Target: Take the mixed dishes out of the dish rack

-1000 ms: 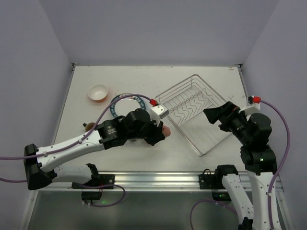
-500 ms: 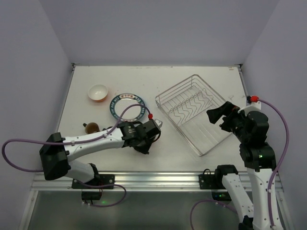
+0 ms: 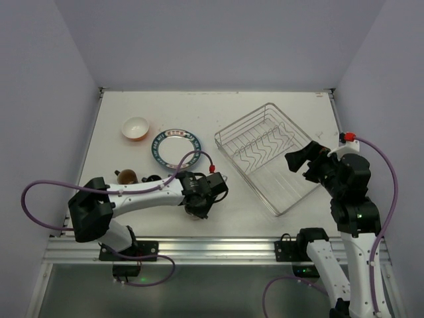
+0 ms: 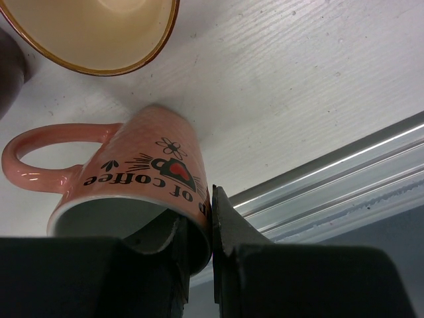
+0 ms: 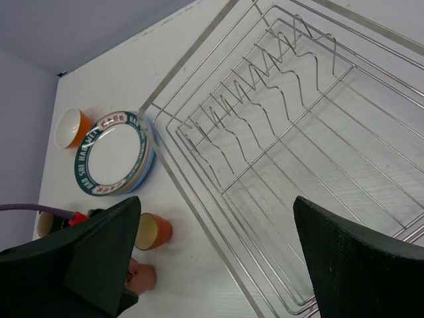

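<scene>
My left gripper [image 4: 199, 222] is shut on the rim of a salmon-pink mug [image 4: 142, 169] printed "of coffee", one finger inside and one outside. The mug is tilted low over the table near the front rail; I cannot tell whether it touches. In the top view the left gripper [image 3: 203, 197] hides the mug. An orange mug [image 4: 93, 33] stands just beyond it. The silver dish rack [image 3: 268, 156] holds no dishes. My right gripper [image 5: 218, 265] is open and empty above the rack's right side. The plate stack [image 3: 175, 147], patterned plate on top, lies left of the rack.
The orange bowl [image 3: 135, 128] sits at the far left. A brown mug [image 3: 126, 176] and a dark mug [image 3: 151, 179] stand near the left arm. The metal front rail [image 4: 331, 179] runs close to the held mug. A purple cable [image 3: 179, 162] loops over the left arm.
My left gripper came down and back from beside the rack toward the table's front edge, carrying the pink mug. My right gripper drew back slightly and stayed open.
</scene>
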Robot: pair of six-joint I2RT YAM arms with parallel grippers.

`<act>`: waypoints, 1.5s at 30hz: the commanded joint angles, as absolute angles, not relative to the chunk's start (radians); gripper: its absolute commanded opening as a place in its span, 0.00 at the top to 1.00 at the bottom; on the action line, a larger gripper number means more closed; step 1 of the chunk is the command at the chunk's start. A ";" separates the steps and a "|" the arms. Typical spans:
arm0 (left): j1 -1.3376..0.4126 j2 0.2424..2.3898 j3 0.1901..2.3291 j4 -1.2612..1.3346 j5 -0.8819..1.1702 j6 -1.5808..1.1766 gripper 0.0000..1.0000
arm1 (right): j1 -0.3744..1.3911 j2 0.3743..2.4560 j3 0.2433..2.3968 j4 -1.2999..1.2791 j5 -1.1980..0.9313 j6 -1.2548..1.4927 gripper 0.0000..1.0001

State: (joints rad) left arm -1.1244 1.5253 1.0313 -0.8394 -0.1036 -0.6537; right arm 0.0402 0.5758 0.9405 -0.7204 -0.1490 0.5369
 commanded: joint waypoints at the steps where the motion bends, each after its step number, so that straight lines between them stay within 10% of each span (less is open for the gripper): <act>1: -1.132 1.494 1.028 -0.848 -0.115 -0.643 0.89 | 0.048 0.575 0.942 -0.704 -0.160 0.517 0.01; 6: -1.129 1.535 1.042 -0.844 -0.132 -0.624 0.77 | 0.054 0.577 0.949 -0.715 -0.164 0.515 0.01; 14: -1.131 1.387 1.114 -0.871 -0.290 -0.630 0.00 | 0.060 0.589 0.954 -0.710 -0.160 0.497 0.01; 45: -0.939 1.054 0.907 -0.721 -0.290 -0.532 0.00 | 0.080 0.620 0.971 -0.709 -0.060 0.446 0.01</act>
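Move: My left hand already has the pink mug pinched by the right side of its rim. The mug stands upright, its middle about 3 cm left of my fingers, 1 cm ahead and 4 cm down. The small tan cup stands some 10 cm straight ahead, the dark red mug 13 cm ahead and 11 cm left, the blue mug about 10 cm ahead and 20 cm left. From my right hand the pink mug is roughly 43 cm left, 18 cm back and far below. I open my left fingers wide, let go of the pink mug's rim and quickly draw the hand up about 13 cm and forward some 9 cm, tilting the fingertips forward and to the right by around 30 degrees. Then I dip about 4 cm, rise a little again and ease left, staying open and clear above the mugs. ##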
